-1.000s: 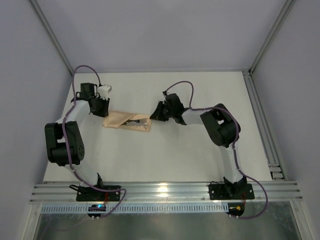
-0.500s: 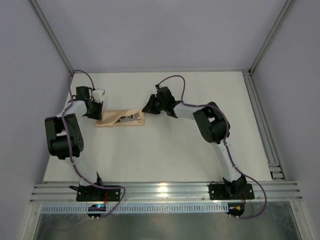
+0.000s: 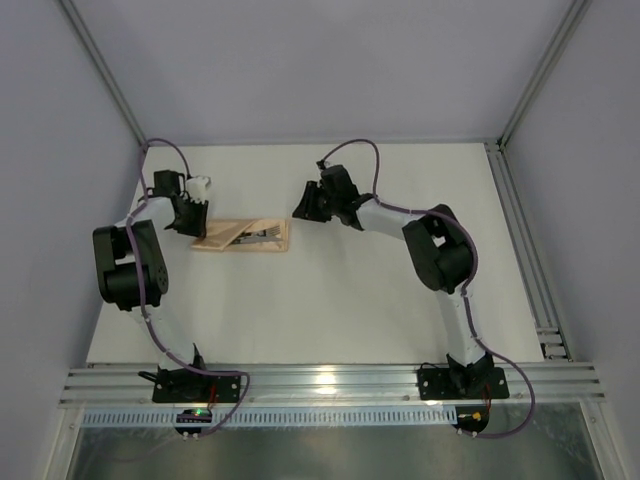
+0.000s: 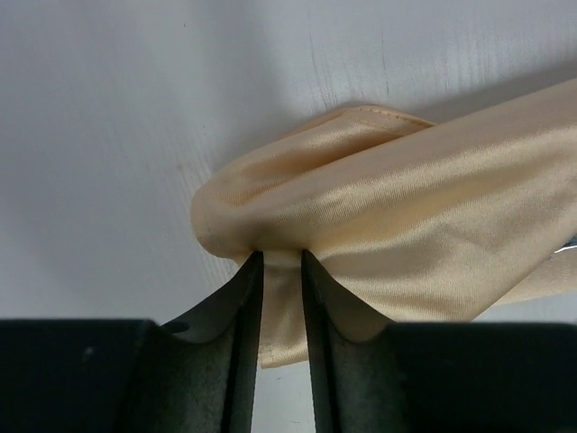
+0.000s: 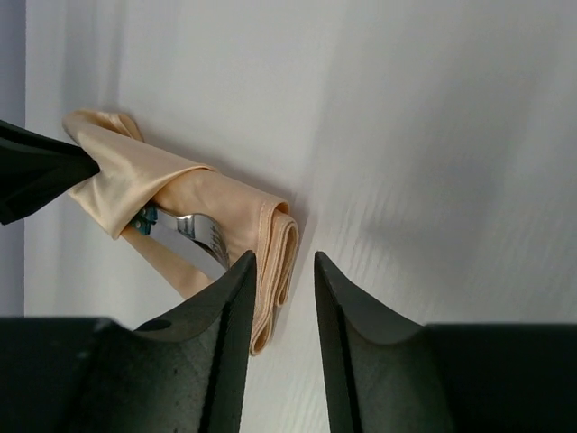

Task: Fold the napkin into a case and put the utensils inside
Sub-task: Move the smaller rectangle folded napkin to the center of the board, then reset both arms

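Observation:
The napkin (image 3: 240, 237), folded into a narrow peach-tan case, lies on the white table at the back left. The pale ends of the utensils (image 3: 263, 235) poke out under its diagonal flap. The right wrist view shows a silvery fork head (image 5: 200, 229) and a bit of green handle in the case (image 5: 225, 203). My left gripper (image 3: 192, 222) is shut on the case's left end. In the left wrist view the cloth (image 4: 406, 207) is pinched between the jaws of the left gripper (image 4: 280, 260). My right gripper (image 3: 303, 209) hovers just beyond the case's right end. The right gripper (image 5: 282, 262) is open and holds nothing.
The white table (image 3: 330, 300) is walled by grey panels at the back and both sides. An aluminium rail (image 3: 520, 240) runs along its right edge. The arm bases (image 3: 320, 385) sit on the near rail.
The case slid left with the left gripper still pinching it. The right gripper opened, released the case's right end and drew back slightly from it.

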Controlling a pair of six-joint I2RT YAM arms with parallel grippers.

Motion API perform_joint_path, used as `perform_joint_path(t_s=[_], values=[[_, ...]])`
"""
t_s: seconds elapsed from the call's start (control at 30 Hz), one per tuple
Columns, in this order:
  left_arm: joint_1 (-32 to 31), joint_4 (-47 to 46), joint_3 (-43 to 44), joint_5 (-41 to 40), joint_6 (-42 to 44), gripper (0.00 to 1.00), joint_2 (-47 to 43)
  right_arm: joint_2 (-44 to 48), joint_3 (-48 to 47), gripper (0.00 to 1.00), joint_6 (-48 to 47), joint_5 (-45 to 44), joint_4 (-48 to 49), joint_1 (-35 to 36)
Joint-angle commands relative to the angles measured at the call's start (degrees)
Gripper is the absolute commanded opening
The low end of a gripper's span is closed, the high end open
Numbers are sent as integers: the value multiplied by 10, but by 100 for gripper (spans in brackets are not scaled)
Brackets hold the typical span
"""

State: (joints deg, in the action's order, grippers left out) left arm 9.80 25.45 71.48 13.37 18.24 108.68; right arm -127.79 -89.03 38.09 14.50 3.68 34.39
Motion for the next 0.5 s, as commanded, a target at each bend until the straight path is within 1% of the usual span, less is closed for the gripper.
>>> perform_joint_path(t_s=[0.0,0.03,0.07,0.1,0.13,0.17,0.2,0.23,0.27,0.3,0.33,0.37,0.4,0.43,0.47], values=[[3,6,18,19,-12,27,-49,103,9,36,-62,-42,-17,-16],[4,9,21,17,-12,30,-59,133,18,41,-72,-48,-32,-20],[4,13,23,13,-12,36,-71,152,25,46,-92,-59,-37,-26],[4,20,26,4,-13,40,-95,170,46,57,-102,-64,-55,-37],[4,25,27,-2,-15,45,-109,191,59,70,-112,-70,-72,-44],[5,27,27,-7,-21,55,-124,235,71,99,-122,-78,-82,-50],[7,30,25,-10,-25,60,-157,257,100,99,-144,-97,-102,-64],[9,32,23,-12,-29,70,-176,280,117,99,-154,-106,-111,-71],[13,35,19,-13,-34,93,-195,325,133,99,-163,-112,-120,-80],[19,51,16,-16,-40,96,-213,347,170,100,-171,-111,-133,-92],[23,61,16,-25,-41,99,-244,367,191,99,-171,-105,-137,-120],[27,72,14,-32,-42,99,-258,389,212,99,-170,-98,-140,-137],[36,85,12,-38,-41,99,-270,433,254,99,-164,-92,-143,-155],[45,107,9,-50,-39,99,-295,452,273,99,-164,-100,-152,-184],[54,116,2,-54,-39,99,-307,471,288,99,-166,-111,-161,-198]])
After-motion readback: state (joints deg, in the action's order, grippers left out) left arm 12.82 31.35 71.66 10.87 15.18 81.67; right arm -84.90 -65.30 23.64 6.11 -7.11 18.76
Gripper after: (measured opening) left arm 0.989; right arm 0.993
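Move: The folded napkin lies under my left hand's fingertips, its middle some 9 cm to their right, about level fore and aft and 1 cm down. From my right hand, its middle is about 14 cm left, 4 cm back and 5 cm below, with its right end just left of those fingers. The knife and fork in its pocket are centred about 14 cm right of my left hand, level with it, 1 cm lower. I back both hands off the napkin's ends and spread both grippers fully. My right hand sweeps about 21 cm to the right while climbing some 15 cm, turning clockwise and tipping its fingers up. My left hand comes free of the cloth and rises about 17 cm almost straight, fingers tilting up some 20 degrees as it eases slightly back and left. ##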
